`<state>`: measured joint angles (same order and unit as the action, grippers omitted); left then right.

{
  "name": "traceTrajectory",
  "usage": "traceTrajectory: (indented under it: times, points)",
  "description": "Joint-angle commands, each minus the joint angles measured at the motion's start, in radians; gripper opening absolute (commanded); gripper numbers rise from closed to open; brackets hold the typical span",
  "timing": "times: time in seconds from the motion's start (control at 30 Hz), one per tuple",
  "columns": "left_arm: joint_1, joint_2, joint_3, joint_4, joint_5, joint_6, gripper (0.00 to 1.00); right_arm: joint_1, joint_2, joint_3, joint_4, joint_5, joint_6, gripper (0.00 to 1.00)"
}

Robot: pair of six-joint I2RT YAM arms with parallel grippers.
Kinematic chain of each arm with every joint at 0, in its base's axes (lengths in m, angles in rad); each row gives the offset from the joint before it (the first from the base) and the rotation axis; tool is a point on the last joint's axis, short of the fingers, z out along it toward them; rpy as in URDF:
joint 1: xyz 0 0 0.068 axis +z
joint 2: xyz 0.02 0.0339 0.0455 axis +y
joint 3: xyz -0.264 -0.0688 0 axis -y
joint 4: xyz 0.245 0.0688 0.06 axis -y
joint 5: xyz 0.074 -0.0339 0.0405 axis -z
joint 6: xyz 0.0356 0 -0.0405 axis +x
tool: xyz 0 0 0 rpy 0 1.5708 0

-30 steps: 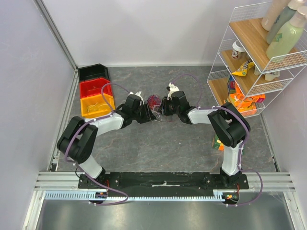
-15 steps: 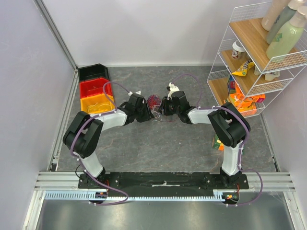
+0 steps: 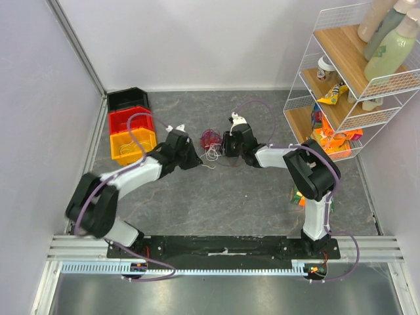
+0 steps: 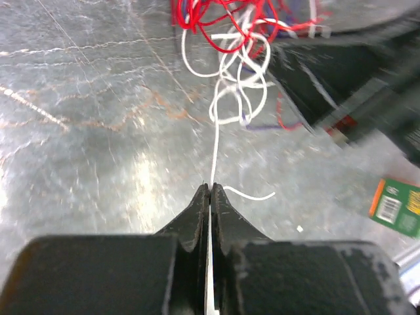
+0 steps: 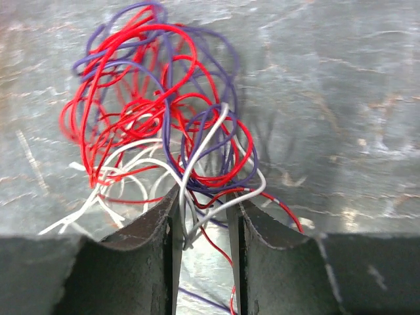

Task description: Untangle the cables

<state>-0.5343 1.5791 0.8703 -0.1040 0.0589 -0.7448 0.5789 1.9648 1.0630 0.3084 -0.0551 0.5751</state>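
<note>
The cables (image 3: pixel 210 138) form a small tangle of red, white and purple wires on the grey table between my two grippers. My left gripper (image 3: pixel 196 162) is shut on one white cable (image 4: pixel 215 144), which runs taut from its closed tips (image 4: pixel 210 188) up to the tangle (image 4: pixel 226 29). On the tangle's right side is my right gripper (image 3: pixel 225 145). In the right wrist view its jaws (image 5: pixel 203 197) stand apart, with white, red and purple strands of the tangle (image 5: pixel 151 98) passing loosely through the gap.
Black (image 3: pixel 128 98), red (image 3: pixel 130 120) and yellow (image 3: pixel 131 144) bins stand in a row at the left wall. A wire shelf (image 3: pixel 348 85) with bottles and packets fills the right side. A small green-orange box (image 3: pixel 298 195) lies by the right arm.
My left gripper has shut on the white strand and drawn back to the left, away from the tangle, stretching the strand. Its elbow swung left. The right gripper barely moved.
</note>
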Motion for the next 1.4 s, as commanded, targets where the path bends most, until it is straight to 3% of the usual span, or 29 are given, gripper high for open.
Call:
traceTrajectory:
  times: [0.0,0.17,0.33,0.47,0.7,1.1,1.27,1.37]
  points:
    - [0.000,-0.258,-0.056,-0.097,0.024,0.059,0.02,-0.004,-0.010,0.037,-0.098,0.231,0.014,0.38]
    - [0.000,-0.531,-0.076,-0.242,-0.056,0.119,0.02,-0.024,-0.067,-0.018,-0.112,0.346,0.064,0.42]
    - [-0.001,-0.810,0.011,-0.350,-0.186,0.226,0.02,-0.059,-0.061,-0.029,-0.118,0.334,0.098,0.61]
    - [0.000,-0.933,0.188,-0.437,-0.255,0.332,0.02,-0.073,-0.070,-0.043,-0.101,0.304,0.100,0.74]
    - [-0.001,-0.985,0.424,-0.585,-0.329,0.415,0.02,-0.079,-0.196,-0.178,0.075,0.216,0.025,0.91]
    - [-0.001,-1.022,0.785,-0.709,-0.490,0.492,0.02,-0.082,-0.201,-0.179,0.072,0.219,0.020,0.95]
    - [0.000,-1.013,0.851,-0.741,-0.504,0.489,0.02,-0.082,-0.207,-0.187,0.084,0.218,0.014,0.98]
    - [0.000,-0.999,0.802,-0.761,-0.440,0.423,0.02,-0.080,-0.205,-0.186,0.078,0.213,0.014,0.98]
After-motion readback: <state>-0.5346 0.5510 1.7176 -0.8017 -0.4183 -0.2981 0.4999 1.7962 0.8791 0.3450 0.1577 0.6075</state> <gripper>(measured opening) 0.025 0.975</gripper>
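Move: My left hand, already shut on the white cable, has the tangle about 6 cm ahead, 5 cm to its right and 4 cm below. The yellow bin stands roughly 21 cm to that hand's left and 6 cm ahead, the red bin 22 cm left and 15 cm ahead. From my right hand, half open with a white strand at its fingertips, the tangle is about 5 cm left, 1 cm ahead and a little lower. I haul the white cable up out of the tangle with my left hand, almost 50 cm, swinging back and left as I climb and tipping the fingers up nearly 70 degrees, grip kept shut. Meanwhile my right hand draws some 8 cm to the right, against that pull, turning a little clockwise, and spreads its fingers wide just above the loose strands. ##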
